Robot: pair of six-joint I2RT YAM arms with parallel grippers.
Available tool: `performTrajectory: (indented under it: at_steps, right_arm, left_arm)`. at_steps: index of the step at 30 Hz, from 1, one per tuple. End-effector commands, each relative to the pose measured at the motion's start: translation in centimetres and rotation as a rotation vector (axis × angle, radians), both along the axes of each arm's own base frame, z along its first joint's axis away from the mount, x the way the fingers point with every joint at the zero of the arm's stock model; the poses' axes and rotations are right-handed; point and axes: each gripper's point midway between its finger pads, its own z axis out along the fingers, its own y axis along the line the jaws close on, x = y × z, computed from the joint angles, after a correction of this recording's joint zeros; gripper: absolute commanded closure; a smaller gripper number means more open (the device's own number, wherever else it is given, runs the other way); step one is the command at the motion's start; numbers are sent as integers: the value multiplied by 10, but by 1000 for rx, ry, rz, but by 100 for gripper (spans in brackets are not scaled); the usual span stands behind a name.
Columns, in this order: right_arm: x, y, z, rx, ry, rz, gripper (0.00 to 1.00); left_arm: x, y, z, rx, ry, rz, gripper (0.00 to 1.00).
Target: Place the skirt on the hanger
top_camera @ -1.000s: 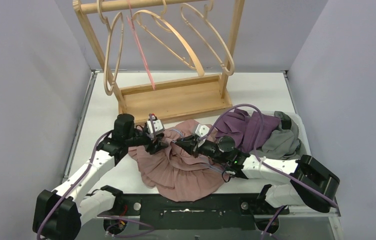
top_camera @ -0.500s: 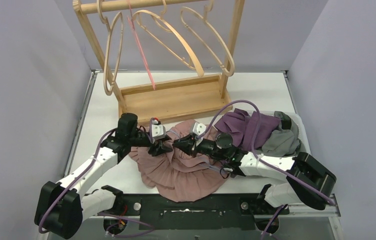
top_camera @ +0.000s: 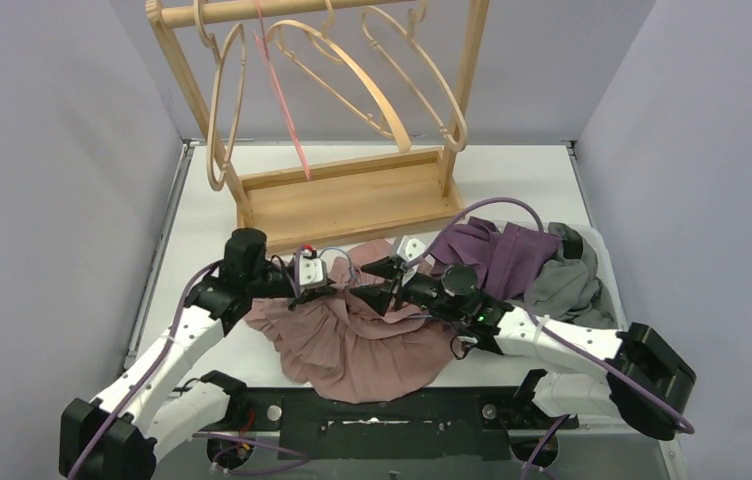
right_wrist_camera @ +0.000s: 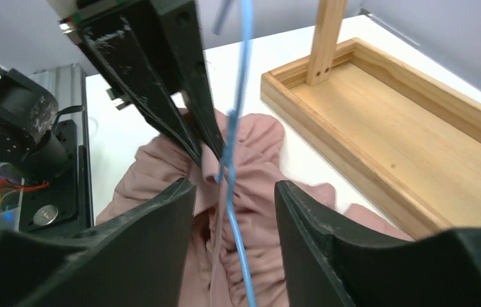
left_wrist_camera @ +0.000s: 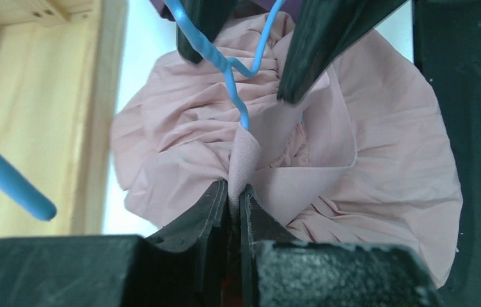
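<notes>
The pink skirt lies crumpled on the table in front of the arms. A thin blue wire hanger rises out of its gathered waist. My left gripper is shut on a pinched fold of the skirt's waist, right at the wire. My right gripper faces it from the other side, open. The hanger wire runs between the right fingers without touching either. In the top view, both grippers meet over the skirt's far edge.
A wooden rack with several wooden hangers and a pink one stands just behind the skirt. A purple garment and a grey one lie heaped at the right. The black base rail borders the near edge.
My left gripper has shut on a fold of the skirt's waist. My right gripper has opened and lifted slightly. The skirt's top edge is drawn up between them.
</notes>
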Motion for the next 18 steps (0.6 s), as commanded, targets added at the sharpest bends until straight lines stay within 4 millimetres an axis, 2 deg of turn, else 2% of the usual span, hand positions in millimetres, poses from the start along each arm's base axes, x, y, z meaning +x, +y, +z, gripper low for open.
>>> performTrajectory:
  at_steps: [1,3,8,11,15,18]
  right_arm:
    - [4,-23,52,70,-9,-119,43]
    - [2,-38,60,74,2,-165,38]
    - [3,-77,76,96,86,-318,35]
    - [3,-94,77,107,176,-396,33]
    - [5,-106,60,96,360,-504,33]
    - [-3,-96,42,76,466,-470,33]
  left_arm:
    - [8,18,47,9,-178,99,100]
    - [4,26,55,22,-205,135,100]
    - [-4,49,81,42,-261,246,100]
    - [-5,61,101,26,-309,325,100]
    - [0,76,121,6,-340,442,100]
    - [3,81,130,-15,-339,498,100]
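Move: The skirt's middle lies about 10 cm back of the left hand, 3 cm to its right and 9 cm below; that hand already pinches a waistband corner and the blue hanger. From the opened right hand, the skirt's middle is roughly 11 cm back, 2 cm left and 9 cm below. The hanger's neck is just 2 cm left of the right hand, the rack tray some 16 cm ahead of it, 2 cm left, and the purple cloth 26 cm right, 3 cm ahead. The waistband corner and the hanger, still pinched together by the left fingers, are carried up about 9 cm and to the left some 7 cm, the left wrist tilting its fingers while turning counter-clockwise about 20 degrees. The right fingers open wider and back off the hanger to the right and up, dipping slightly at the end as that hand turns clockwise and tips down. ##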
